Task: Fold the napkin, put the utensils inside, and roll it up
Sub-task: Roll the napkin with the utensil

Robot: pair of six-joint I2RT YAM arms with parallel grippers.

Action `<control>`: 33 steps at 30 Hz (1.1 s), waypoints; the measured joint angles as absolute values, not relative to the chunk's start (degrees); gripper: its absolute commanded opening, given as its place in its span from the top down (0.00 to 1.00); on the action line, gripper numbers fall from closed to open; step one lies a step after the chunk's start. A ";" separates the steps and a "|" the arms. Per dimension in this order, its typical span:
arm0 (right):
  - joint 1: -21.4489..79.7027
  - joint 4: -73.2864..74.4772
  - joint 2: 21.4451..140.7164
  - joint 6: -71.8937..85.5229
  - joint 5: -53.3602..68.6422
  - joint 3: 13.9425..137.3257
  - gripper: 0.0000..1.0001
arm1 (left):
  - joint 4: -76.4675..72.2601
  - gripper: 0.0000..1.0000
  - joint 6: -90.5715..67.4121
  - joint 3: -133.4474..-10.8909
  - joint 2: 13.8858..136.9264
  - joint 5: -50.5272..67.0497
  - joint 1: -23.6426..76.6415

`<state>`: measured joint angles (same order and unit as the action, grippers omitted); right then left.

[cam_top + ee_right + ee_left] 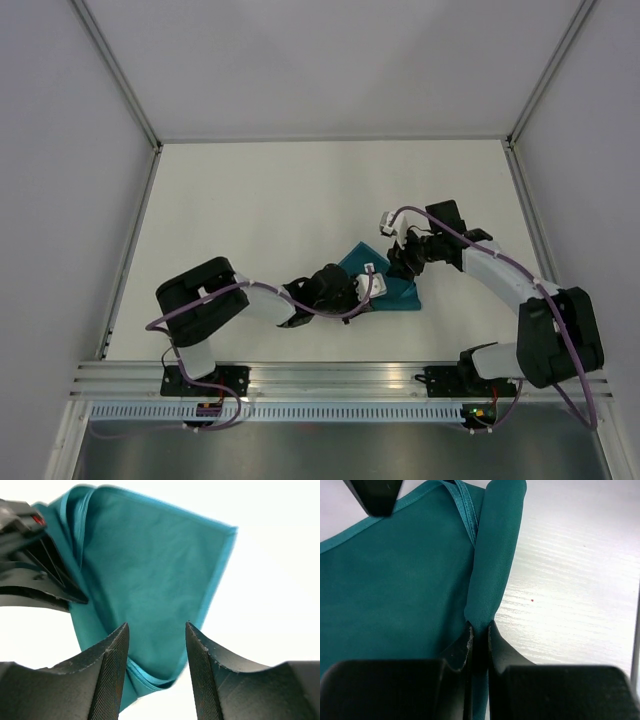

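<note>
The teal napkin lies folded into a small wedge near the middle of the table, partly under both grippers. In the left wrist view one edge of the napkin is rolled into a thick tube, and my left gripper is shut partway along that roll. My right gripper hovers open over the napkin, its jaws partly apart and holding nothing. Seen from above, the left gripper and right gripper nearly touch. The utensils are out of view.
The white table is walled on the left, right and back. An aluminium rail runs along the near edge by the arm bases. A right finger shows at the top left of the left wrist view.
</note>
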<state>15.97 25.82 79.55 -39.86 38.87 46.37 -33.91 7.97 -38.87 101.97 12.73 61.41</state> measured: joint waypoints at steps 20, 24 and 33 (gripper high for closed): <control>18.50 22.68 62.35 -43.66 34.57 34.89 0.43 | -26.79 0.98 -11.68 -50.94 112.38 39.42 49.65; 23.16 22.44 61.19 -45.52 33.01 31.99 0.42 | -24.58 0.98 -14.24 -53.17 114.15 42.72 48.27; 31.24 19.64 61.14 -48.90 28.45 27.05 0.42 | -18.33 0.98 -19.31 -58.96 118.83 50.00 45.56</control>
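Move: The left hand already pinches the napkin's rolled near edge; the flat part it is rolling onto has its middle about 6 cm ahead and 5 cm to its right, about 2 cm lower. For the empty right hand, the free right stretch of the roll lies about 7 cm back, directly in line sideways and 7 cm down. The left gripper's fingertips are roughly 7 cm back, 8 cm left and 5 cm below the right hand. Keeping its pinch on the roll, the left hand twists it steadily, top side going forward over the flat napkin, by nearly 50 degrees, creeping about 2 cm forward. The right hand, fingers staying half open, rises about 2 cm, then travels in two dips some 8 cm back and ends 3 cm lower, over the roll beside the left fingertips, turning slightly counter-clockwise; no touch by it can be seen. ##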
